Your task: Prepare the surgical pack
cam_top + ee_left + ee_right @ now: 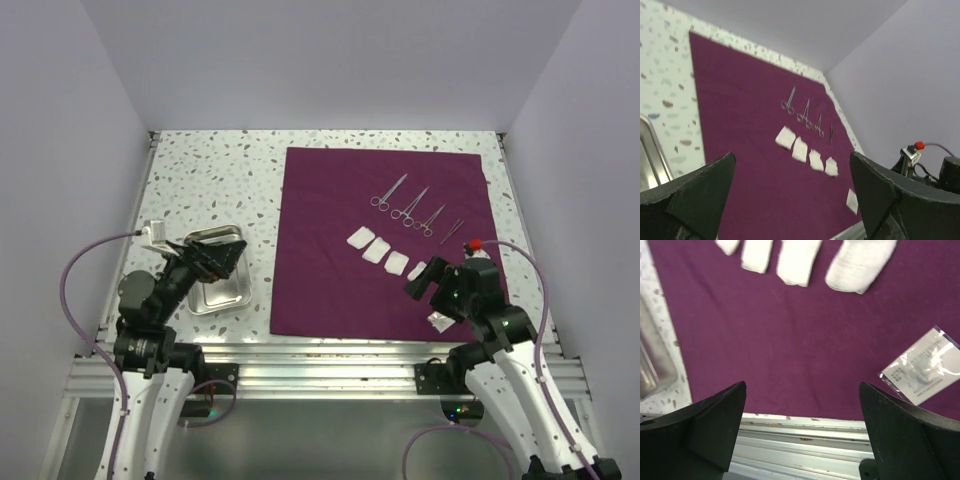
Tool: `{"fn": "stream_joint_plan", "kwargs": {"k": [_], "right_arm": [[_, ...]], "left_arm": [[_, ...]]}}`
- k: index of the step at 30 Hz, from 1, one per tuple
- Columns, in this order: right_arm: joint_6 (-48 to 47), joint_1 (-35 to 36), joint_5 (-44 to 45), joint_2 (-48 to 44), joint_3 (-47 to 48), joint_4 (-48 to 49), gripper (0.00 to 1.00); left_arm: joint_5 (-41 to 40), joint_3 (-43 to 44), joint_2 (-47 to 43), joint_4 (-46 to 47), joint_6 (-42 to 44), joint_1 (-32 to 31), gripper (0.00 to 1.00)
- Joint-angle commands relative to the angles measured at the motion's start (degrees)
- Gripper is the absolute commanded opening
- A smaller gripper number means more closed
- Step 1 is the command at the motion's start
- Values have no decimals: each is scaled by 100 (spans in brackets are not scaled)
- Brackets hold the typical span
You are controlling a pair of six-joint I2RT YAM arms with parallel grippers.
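A maroon cloth point(330, 260) lies spread flat on the speckled table. On its far right part lie three scissor-like instruments point(410, 207) and thin tweezers point(453, 231). Several white gauze squares point(378, 251) sit in a slanted row below them. A small clear packet point(440, 321) rests near the cloth's front right corner. The steel tray point(215, 290) stands left of the cloth. My left gripper point(222, 255) hovers open over the tray, facing the cloth point(755, 150) and gauze point(800, 149). My right gripper point(422, 278) hangs open above the cloth's front edge point(790, 355), with nothing between its fingers.
An aluminium rail point(330, 360) runs along the table's near edge, just below the cloth. Pale walls close in the back and both sides. The right arm point(935, 175) shows at the right of the left wrist view. The packet point(922, 365) shows at the right of the right wrist view.
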Motion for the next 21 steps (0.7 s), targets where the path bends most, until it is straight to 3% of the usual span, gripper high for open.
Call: {"fn": "stream_joint_plan", "kwargs": {"k": [1,6,14,18,21], "right_arm": [[-156,-7,326,475,372,-183,99],[-157,-7,404,1607,584,-156,99],[-200,-24,1687,2637,1576,-253,98],[-463,-234,2153,3594,2173,-113,88],[-596,-349,2391,4298,2551,10,71]], "left_arm": [[556,161,539,-1111,346,27,100],[1232,-128,1102,-989,354,27,100],[1269,-155,1524,-1006,742,27,99],[1304,-234,1498,-813,680,27,98],[1356,-217,1524,-751,724,27,97]]}}
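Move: The rightmost gauze pad lies about 12 cm ahead of the right hand, 5 cm to its right and 12 cm below. The next gauze is 7 cm left of that pad and 3 cm farther out, the silver packet some 10 cm nearer and 6 cm right of it, and the tweezers roughly 13 cm beyond and 11 cm right of it. From the left hand, the tray is about 9 cm ahead, 8 cm left and 28 cm below; that rightmost gauze is about 10 cm ahead and 49 cm right. Heading for the rightmost gauze pad, the right hand first dips nearly 3 cm, then swings forward about 8 cm and right 5 cm, regaining its height as its wrist rolls left side down and tips further downward; the fingers begin narrowing late. The left hand sinks some 10 cm beside the tray, easing right, tipping down about 25 degrees with fingers wide. Neither visibly touches anything. ##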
